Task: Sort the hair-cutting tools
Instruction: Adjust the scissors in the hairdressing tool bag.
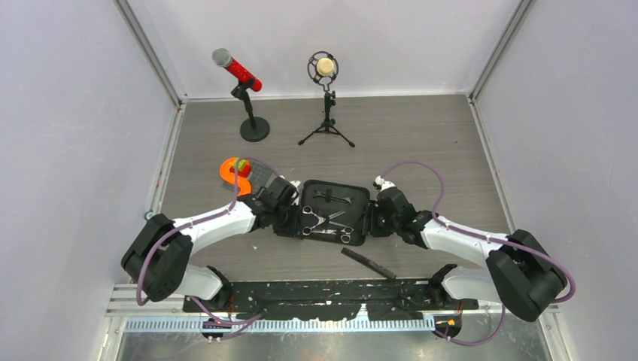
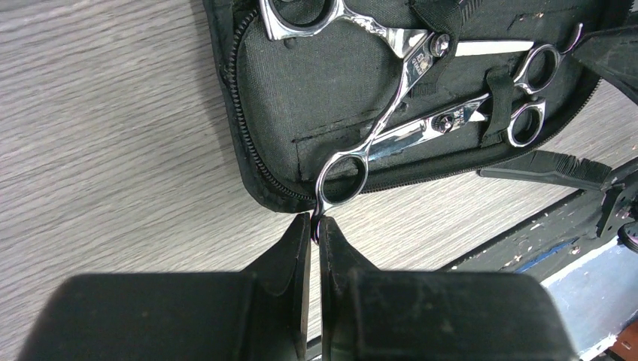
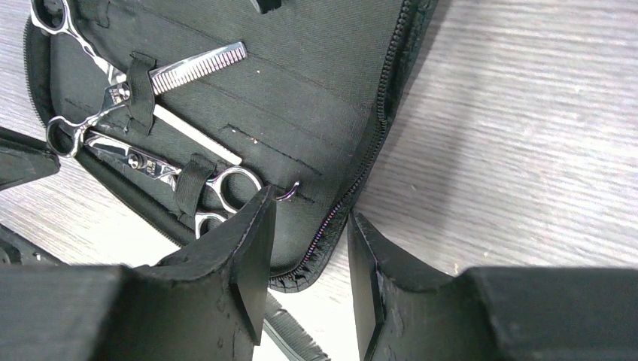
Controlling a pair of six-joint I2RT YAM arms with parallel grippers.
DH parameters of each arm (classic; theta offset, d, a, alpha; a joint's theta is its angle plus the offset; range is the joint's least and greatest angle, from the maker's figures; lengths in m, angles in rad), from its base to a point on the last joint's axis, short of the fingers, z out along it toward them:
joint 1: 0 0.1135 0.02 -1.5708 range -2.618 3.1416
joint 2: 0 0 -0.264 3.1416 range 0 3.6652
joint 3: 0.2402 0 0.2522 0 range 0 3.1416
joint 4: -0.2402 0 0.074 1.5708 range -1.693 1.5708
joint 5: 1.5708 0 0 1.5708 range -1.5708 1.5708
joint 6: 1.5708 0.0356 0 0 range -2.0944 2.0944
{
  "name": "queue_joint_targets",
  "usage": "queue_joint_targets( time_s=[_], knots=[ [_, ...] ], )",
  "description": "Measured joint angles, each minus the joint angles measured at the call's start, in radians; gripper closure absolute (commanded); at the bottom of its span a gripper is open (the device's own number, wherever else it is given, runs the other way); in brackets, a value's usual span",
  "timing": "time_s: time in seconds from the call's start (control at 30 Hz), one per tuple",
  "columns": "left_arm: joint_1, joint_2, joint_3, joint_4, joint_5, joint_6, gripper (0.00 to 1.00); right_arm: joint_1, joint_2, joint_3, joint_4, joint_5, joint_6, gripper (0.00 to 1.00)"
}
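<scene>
An open black zip case [image 1: 353, 197] lies in the middle of the table with silver scissors strapped inside. My left gripper [image 2: 315, 222] is at the case's left edge, shut on the thin tail of the ring handle of the large scissors [image 2: 406, 68], which lie slanted across the case. A smaller pair of scissors [image 2: 440, 122] sits under a strap beside them. My right gripper [image 3: 310, 207] is open and straddles the case's zip edge [image 3: 380, 128]: one finger is over the lining and the other over the table. Thinning scissors [image 3: 192, 66] and another pair [image 3: 147, 162] lie nearby. A black comb [image 1: 369, 263] rests on the table in front of the case.
Two microphones on black stands, one red [image 1: 242, 75] and one cream [image 1: 325, 69], are at the back. An orange object [image 1: 233, 171] lies left of the case behind my left arm. The black base rail [image 1: 331, 297] runs along the near edge.
</scene>
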Motion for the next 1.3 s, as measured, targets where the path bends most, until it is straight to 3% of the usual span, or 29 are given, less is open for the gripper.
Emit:
queue_joint_targets(
  time_s=[0.3, 0.5, 0.7, 0.8, 0.9, 1.3],
  knots=[
    [-0.012, -0.017, -0.037, 0.068, 0.0, -0.024, 0.96, 0.005, -0.027, 0.001, -0.056, 0.021, -0.022, 0.92],
    [-0.012, -0.091, -0.053, 0.062, -0.027, -0.017, 0.97, 0.005, 0.021, 0.042, -0.063, 0.016, -0.042, 0.67],
    [-0.013, -0.114, -0.053, 0.056, -0.041, -0.015, 1.0, 0.006, 0.023, 0.103, -0.132, 0.017, -0.055, 0.63],
    [-0.013, -0.114, -0.058, 0.058, -0.043, -0.026, 1.0, 0.005, 0.021, 0.144, -0.159, 0.018, -0.059, 0.68],
    [-0.005, -0.126, -0.102, 0.075, -0.051, -0.063, 1.0, -0.002, 0.019, 0.195, -0.182, 0.017, -0.061, 0.92],
    [0.087, -0.27, -0.232, 0.084, -0.065, -0.147, 1.0, -0.01, 0.022, 0.353, -0.138, -0.139, -0.015, 0.95]
  ],
)
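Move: The toothed scissors, whose tang the left fingertips already pinch at the bag's near-left corner, have their middle about 6 cm right and 4 cm ahead of that hand, and 12 cm left, 2 cm ahead of the right hand. From the left hand the second scissors lie 8 cm right, level; the hair clip 8 cm right, 10 cm ahead. The comb lies about 10 cm straight back from the right hand. All lie within 2 cm below the hands. The toothed scissors stay pinched by the tang in the shut left fingers, which lift them barely 2 cm, lower again, then draw left about 4 cm while turning some 15 degrees counter-clockwise, dragging the bag. The right hand, part-open astride the bag's right rim, first nudges right, then rises clear about 11 cm, going left and forward over the bag's right part. ##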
